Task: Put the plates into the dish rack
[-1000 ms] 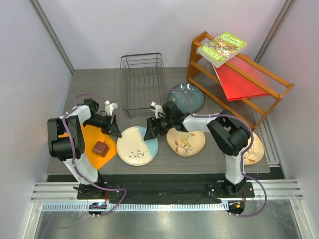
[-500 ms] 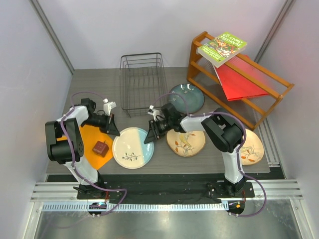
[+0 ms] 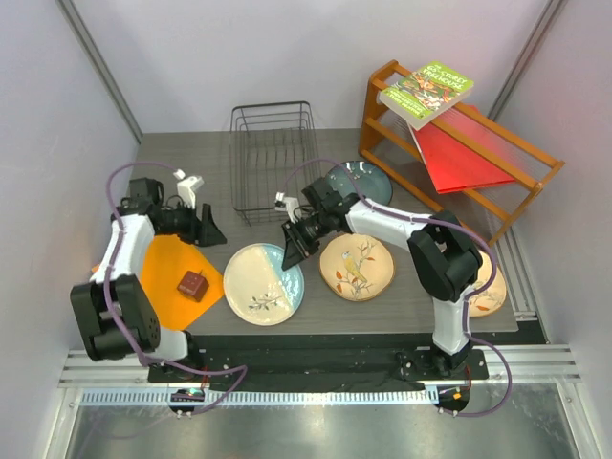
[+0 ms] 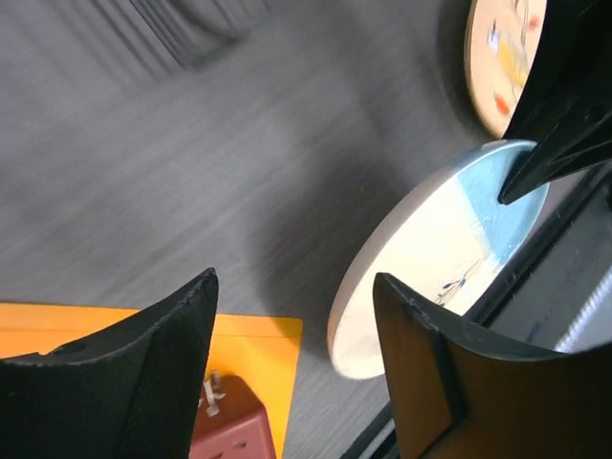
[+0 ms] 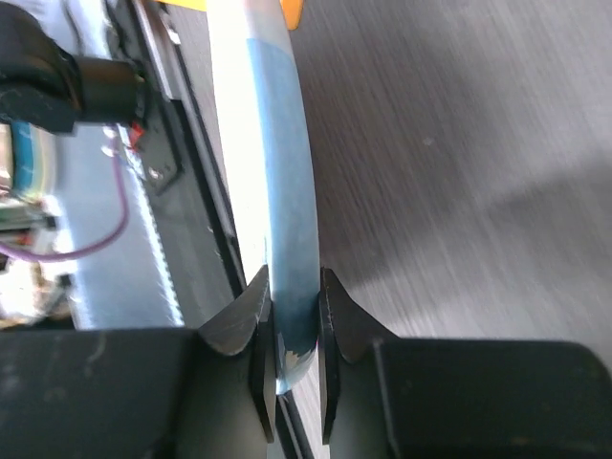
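Observation:
The cream and light-blue plate [image 3: 260, 284] sits at the table's front middle, its blue side raised off the table. My right gripper [image 3: 290, 251] is shut on that blue rim [image 5: 279, 143], which runs edge-on between the two fingers [image 5: 296, 283]. My left gripper [image 3: 211, 232] stands open just left of the plate [image 4: 430, 268], with nothing between its fingers [image 4: 296, 279]. The black wire dish rack [image 3: 273, 158] stands empty at the back. A tan bird plate [image 3: 356, 267] lies right of the held plate. The dark blue plate [image 3: 368, 188] lies behind it. Another tan plate [image 3: 490, 287] lies at the far right.
An orange mat [image 3: 170, 263] with a red-brown block [image 3: 192, 284] lies under the left arm. The orange wooden shelf [image 3: 478, 196] at the back right holds a red board [image 3: 459, 158] and a book [image 3: 426, 91].
My right gripper has shut on the plate's blue rim and tipped that side up. My left gripper has opened and drawn back left, away from the plate.

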Motion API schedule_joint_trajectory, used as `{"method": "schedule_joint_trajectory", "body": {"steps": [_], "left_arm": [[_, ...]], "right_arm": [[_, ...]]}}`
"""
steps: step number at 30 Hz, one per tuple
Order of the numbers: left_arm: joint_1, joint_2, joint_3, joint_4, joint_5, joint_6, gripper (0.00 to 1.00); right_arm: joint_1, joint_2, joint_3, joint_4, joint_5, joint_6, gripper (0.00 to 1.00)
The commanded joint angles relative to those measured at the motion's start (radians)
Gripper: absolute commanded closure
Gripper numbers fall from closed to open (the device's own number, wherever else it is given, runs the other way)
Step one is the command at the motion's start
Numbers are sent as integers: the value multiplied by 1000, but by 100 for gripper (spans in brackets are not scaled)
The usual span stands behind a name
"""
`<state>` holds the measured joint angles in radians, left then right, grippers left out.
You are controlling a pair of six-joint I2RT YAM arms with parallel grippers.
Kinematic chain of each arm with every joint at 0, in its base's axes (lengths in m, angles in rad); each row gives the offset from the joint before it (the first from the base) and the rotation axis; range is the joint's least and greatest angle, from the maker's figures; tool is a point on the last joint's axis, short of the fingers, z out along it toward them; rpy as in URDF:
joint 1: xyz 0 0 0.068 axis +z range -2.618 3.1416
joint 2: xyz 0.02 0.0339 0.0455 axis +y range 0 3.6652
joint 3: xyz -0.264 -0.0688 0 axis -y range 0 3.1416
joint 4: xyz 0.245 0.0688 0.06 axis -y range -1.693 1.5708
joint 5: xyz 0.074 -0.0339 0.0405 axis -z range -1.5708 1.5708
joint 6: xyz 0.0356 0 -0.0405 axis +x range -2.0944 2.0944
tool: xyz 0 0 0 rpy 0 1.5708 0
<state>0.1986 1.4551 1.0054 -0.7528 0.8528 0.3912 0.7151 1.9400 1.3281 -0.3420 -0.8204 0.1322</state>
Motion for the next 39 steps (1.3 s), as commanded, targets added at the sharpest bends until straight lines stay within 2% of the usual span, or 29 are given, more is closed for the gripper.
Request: {"method": "schedule_joint_trajectory", "body": {"steps": [1,2,7,13,16,18,19,20,23,24,26,27,30,33,36,39], "left_arm": [[39,-183,131,-8,-26,-51,30],[38,-211,150,-8,-59,-63,22],[38,-318,162,93,-198,-152,8],[38,-386,110,219,-368,-287,7],[38,-435,49,308,-429,-337,0],[38,-449,-13,365,-478,-363,1],[38,-450,-25,378,-497,-380,0],[38,-446,-39,395,-518,-385,1],[38,-429,-42,398,-503,-426,0],[38,-426,-42,400,-494,-445,0],[36,-429,-53,400,-474,-451,1],[36,-432,-57,399,-462,-454,1],[36,-432,-65,386,-457,-465,1],[38,-429,-74,374,-457,-474,2],[36,-432,-85,371,-459,-480,2],[36,-430,-88,366,-457,-483,2]], "right_arm": [[-35,-105,216,-297,58,-236,98],[-39,-113,245,-319,64,-247,99],[-51,-128,456,-455,101,-307,99],[-120,-31,787,-503,125,-220,99],[-170,46,1021,-500,154,-169,99],[-178,129,1187,-497,283,-151,99],[-186,145,1213,-461,324,-149,99],[-186,152,1220,-427,440,-149,99],[-184,137,1149,-244,591,-138,99],[-183,132,1114,-205,683,-137,99],[-178,139,1105,-103,771,-134,99],[-177,157,1112,-54,870,-134,99],[-175,187,1111,65,990,-103,99],[-164,226,1143,159,1136,-89,99],[-146,306,1232,184,1274,-80,99],[-131,339,1234,219,1391,-57,99]]}}
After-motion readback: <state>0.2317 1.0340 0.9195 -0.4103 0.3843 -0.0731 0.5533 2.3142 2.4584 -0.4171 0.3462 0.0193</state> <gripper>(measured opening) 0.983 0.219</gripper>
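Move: My right hand already pinches the two-tone plate by its blue edge. The dish rack it is bound for has its middle about 24 cm ahead, 3 cm left and slightly below. Flat on the table, some 6 cm below my right hand, the dark teal plate sits about 18 cm ahead and 17 cm right, and the bird plate roughly level with it, 16 cm right. From my left hand the rack lies about 15 cm ahead, 16 cm right and 5 cm down. I keep the plate pinched in my right fingers and lift it up and forward, about 27 cm up and 35 cm out, easing some 9 cm right and sinking about 6 cm at the end, high beside the rack's far right corner. Meanwhile the wrist swings clockwise until the fingers point forward. My empty left hand rises about 15 cm, sinks back a third, draws left about 7 cm and opens fully. ##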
